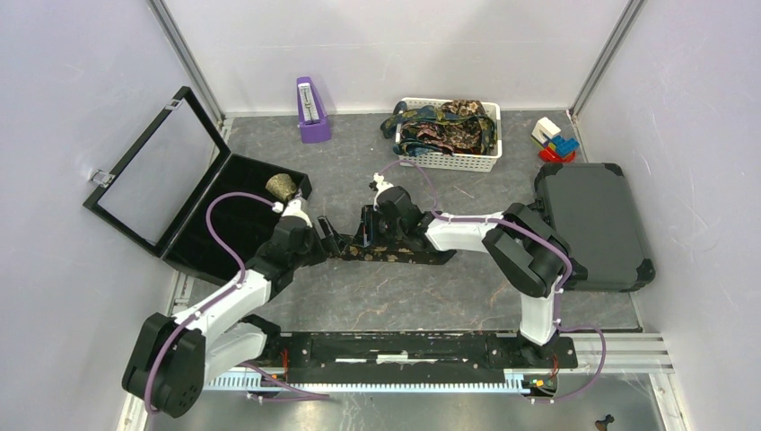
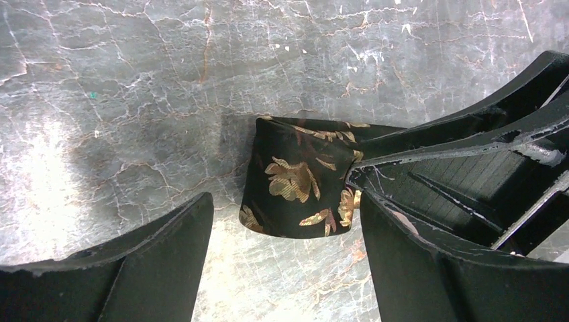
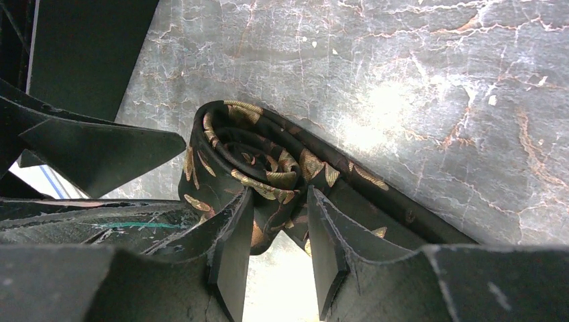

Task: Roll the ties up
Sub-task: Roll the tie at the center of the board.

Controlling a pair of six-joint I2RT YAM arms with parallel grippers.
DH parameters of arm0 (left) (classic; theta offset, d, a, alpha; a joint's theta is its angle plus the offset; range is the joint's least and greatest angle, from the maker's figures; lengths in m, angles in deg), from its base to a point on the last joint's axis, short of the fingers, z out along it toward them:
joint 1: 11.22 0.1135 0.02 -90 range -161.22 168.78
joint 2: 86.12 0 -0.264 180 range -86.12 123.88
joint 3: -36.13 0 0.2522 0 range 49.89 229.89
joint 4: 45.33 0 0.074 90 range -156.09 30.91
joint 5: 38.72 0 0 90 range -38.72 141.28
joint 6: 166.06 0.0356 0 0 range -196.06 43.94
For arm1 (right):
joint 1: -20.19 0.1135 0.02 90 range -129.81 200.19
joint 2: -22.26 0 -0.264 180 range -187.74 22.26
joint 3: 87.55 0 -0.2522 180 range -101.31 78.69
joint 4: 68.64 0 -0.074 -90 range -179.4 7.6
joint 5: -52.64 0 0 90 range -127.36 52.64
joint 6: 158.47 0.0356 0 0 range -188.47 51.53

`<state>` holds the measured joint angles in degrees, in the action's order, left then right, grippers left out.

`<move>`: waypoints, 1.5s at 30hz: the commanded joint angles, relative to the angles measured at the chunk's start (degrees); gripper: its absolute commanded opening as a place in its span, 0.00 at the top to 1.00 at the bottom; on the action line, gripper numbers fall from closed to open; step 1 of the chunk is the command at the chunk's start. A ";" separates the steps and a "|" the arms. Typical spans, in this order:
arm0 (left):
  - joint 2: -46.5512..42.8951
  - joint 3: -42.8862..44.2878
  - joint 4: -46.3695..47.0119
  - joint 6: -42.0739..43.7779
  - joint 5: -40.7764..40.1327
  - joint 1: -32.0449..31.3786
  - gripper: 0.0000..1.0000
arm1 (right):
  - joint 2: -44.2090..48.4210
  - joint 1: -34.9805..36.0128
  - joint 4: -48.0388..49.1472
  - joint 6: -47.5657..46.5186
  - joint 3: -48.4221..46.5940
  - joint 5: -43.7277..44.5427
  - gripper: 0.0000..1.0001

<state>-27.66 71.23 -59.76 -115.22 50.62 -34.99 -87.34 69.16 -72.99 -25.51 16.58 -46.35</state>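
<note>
A black tie (image 1: 404,254) with gold floral print lies on the table, its left end coiled into a roll (image 3: 255,154). My right gripper (image 3: 280,194) comes down on the coil, partly open and closing at the roll's near edge, with fabric filling the gap between its fingers. The unrolled tail (image 3: 402,215) runs off to the right. My left gripper (image 2: 285,198) is open just left of the roll (image 2: 295,184), one finger on each side and neither touching. In the top view the two grippers, left (image 1: 330,242) and right (image 1: 368,235), meet at the roll.
A white basket (image 1: 453,162) at the back holds several more ties (image 1: 444,126). An open black case (image 1: 211,224) on the left holds a rolled tie (image 1: 282,187). A closed grey case (image 1: 592,224) lies at right. A purple object (image 1: 311,112) and toy blocks (image 1: 555,139) stand at the back.
</note>
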 commanded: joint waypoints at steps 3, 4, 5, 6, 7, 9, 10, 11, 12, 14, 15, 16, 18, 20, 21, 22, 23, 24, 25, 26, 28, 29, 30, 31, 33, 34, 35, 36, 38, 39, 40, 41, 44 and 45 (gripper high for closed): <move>1.68 -2.09 8.80 1.53 6.09 2.77 0.16 | -1.14 -0.45 1.18 -1.26 0.45 -0.20 0.59; 2.15 -2.03 9.01 1.52 6.27 3.01 0.17 | -1.22 -0.46 1.22 -1.24 0.49 -0.22 0.59; 2.56 -1.93 9.08 1.62 6.44 3.20 0.17 | -1.23 -0.54 1.22 -1.23 0.52 -0.32 0.59; 3.02 -1.92 9.19 1.54 6.46 3.38 0.18 | -1.31 -0.55 1.21 -1.23 0.55 -0.35 0.59; 3.37 -2.04 9.55 1.54 6.66 3.59 0.18 | -1.32 -0.49 1.22 -1.29 0.63 -0.38 0.59; 3.99 -2.52 10.78 1.32 7.01 3.94 0.18 | -1.39 -0.70 1.27 -1.24 0.76 -0.41 0.59; 4.32 -2.81 11.51 1.15 7.50 4.18 0.18 | -1.47 -0.75 1.38 -1.26 0.80 -0.36 0.59; 4.70 -3.12 12.40 0.92 8.05 4.41 0.18 | -1.48 -0.81 1.43 -1.23 0.91 -0.45 0.59; 5.16 -3.28 13.09 0.77 8.53 4.59 0.18 | -1.57 -0.81 1.56 -1.24 0.99 -0.46 0.59; 5.93 -3.78 14.67 0.42 9.34 4.78 0.18 | -1.73 -0.85 1.66 -1.28 1.04 -0.57 0.59; 6.39 -3.99 15.42 0.25 9.66 4.92 0.18 | -1.82 -0.94 1.66 -1.24 1.07 -0.57 0.59; 6.96 -4.15 16.17 0.14 9.90 4.92 0.18 | -1.88 -0.97 1.70 -1.25 1.19 -0.51 0.59; 7.85 -4.46 17.71 -0.18 10.55 5.07 0.19 | -2.17 -1.03 1.74 -1.22 1.19 -0.59 0.60; 8.70 -4.81 19.17 -0.31 11.22 5.10 0.21 | -2.33 -1.09 1.84 -1.22 1.19 -0.69 0.60; 9.19 -4.97 19.83 -0.44 11.52 5.05 0.22 | -2.45 -1.15 1.86 -1.24 1.21 -0.69 0.60; 9.43 -5.04 20.19 -0.48 11.64 5.09 0.23 | -2.44 -1.18 1.86 -1.26 1.25 -0.81 0.60; 9.84 -5.13 20.62 -0.48 11.87 5.14 0.25 | -2.52 -1.20 1.93 -1.28 1.22 -0.82 0.60; 10.16 -5.29 21.13 -0.62 12.20 5.14 0.26 | -2.49 -1.25 1.93 -1.25 1.32 -0.79 0.60; 10.41 -5.47 21.69 -0.81 12.31 5.14 0.26 | -2.54 -1.25 1.93 -1.30 1.34 -0.83 0.60; 10.76 -5.57 22.10 -0.91 12.62 5.18 0.27 | -2.50 -1.33 1.92 -1.27 1.37 -0.82 0.60; 11.14 -5.82 22.89 -1.25 13.16 5.15 0.29 | -2.61 -1.45 2.00 -1.23 1.41 -0.82 0.61; 11.28 -6.11 23.51 -1.44 13.46 5.14 0.29 | -2.71 -1.43 1.99 -1.21 1.48 -0.78 0.61; 11.46 -6.43 23.94 -1.53 13.72 5.14 0.29 | -2.66 -1.42 2.09 -1.22 1.67 -0.81 0.61; 11.60 -6.77 24.48 -1.62 13.69 5.14 0.30 | -2.72 -1.42 2.23 -1.22 1.72 -0.82 0.61; 12.07 -7.42 25.59 -1.71 13.91 5.15 0.31 | -2.65 -1.40 2.43 -1.18 2.01 -0.89 0.61; 12.41 -7.77 26.15 -1.84 14.01 5.14 0.32 | -2.80 -1.43 2.50 -1.08 2.14 -0.85 0.61; 12.73 -7.93 26.73 -1.93 14.09 5.14 0.33 | -2.81 -1.40 2.58 -1.07 2.23 -0.89 0.61; 13.15 -8.11 27.34 -2.04 14.38 5.14 0.35 | -2.88 -1.42 2.70 -1.09 2.26 -0.94 0.61; 13.95 -8.38 28.46 -2.40 14.77 5.14 0.38 | -2.84 -1.47 2.79 -0.93 2.35 -0.94 0.61; 14.29 -8.50 29.09 -2.55 15.10 5.18 0.41 | -2.89 -1.42 2.86 -0.87 2.42 -0.94 0.61; 14.61 -8.65 29.91 -2.71 15.49 5.14 0.44 | -2.90 -1.42 2.96 -0.89 2.52 -0.98 0.62; 14.93 -8.83 30.67 -3.00 15.73 5.18 0.47 | -2.84 -1.42 2.98 -0.87 2.66 -0.99 0.62; 14.91 -8.93 31.60 -3.51 15.76 5.16 0.56 | -2.81 -1.51 2.98 -0.87 2.78 -0.94 0.62; 14.65 -8.94 31.63 -3.56 15.72 5.17 0.57 | -2.65 -1.51 2.95 -0.87 2.86 -0.95 0.62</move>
<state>-13.37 63.06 -30.93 -116.77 65.19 -30.03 -89.04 68.02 -69.05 -25.40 18.02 -47.93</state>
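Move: The left end of the tie's roll, standing on edge, lies about 4 cm to the right of the open left fingers, 1 cm ahead and 3 cm below. The right hand is already at the roll, whose middle is some 2 cm to its left, level with it fore and aft and 2 cm below. From the left hand, the tie's unrolled tail is about 18 cm to the right and 2 cm back, the black box's middle roughly 22 cm left and 6 cm farther out. The left fingers come down astride the roll's left end and pinch it from both sides, closing from wide open to about half, mostly late on. To get there the hand sinks some 2.5 cm, then slides about 2 cm to the right, easing forward 1 cm as the wrist rolls its left side down about 10 degrees. The right hand keeps its fingers on the roll and settles down 1 cm. ##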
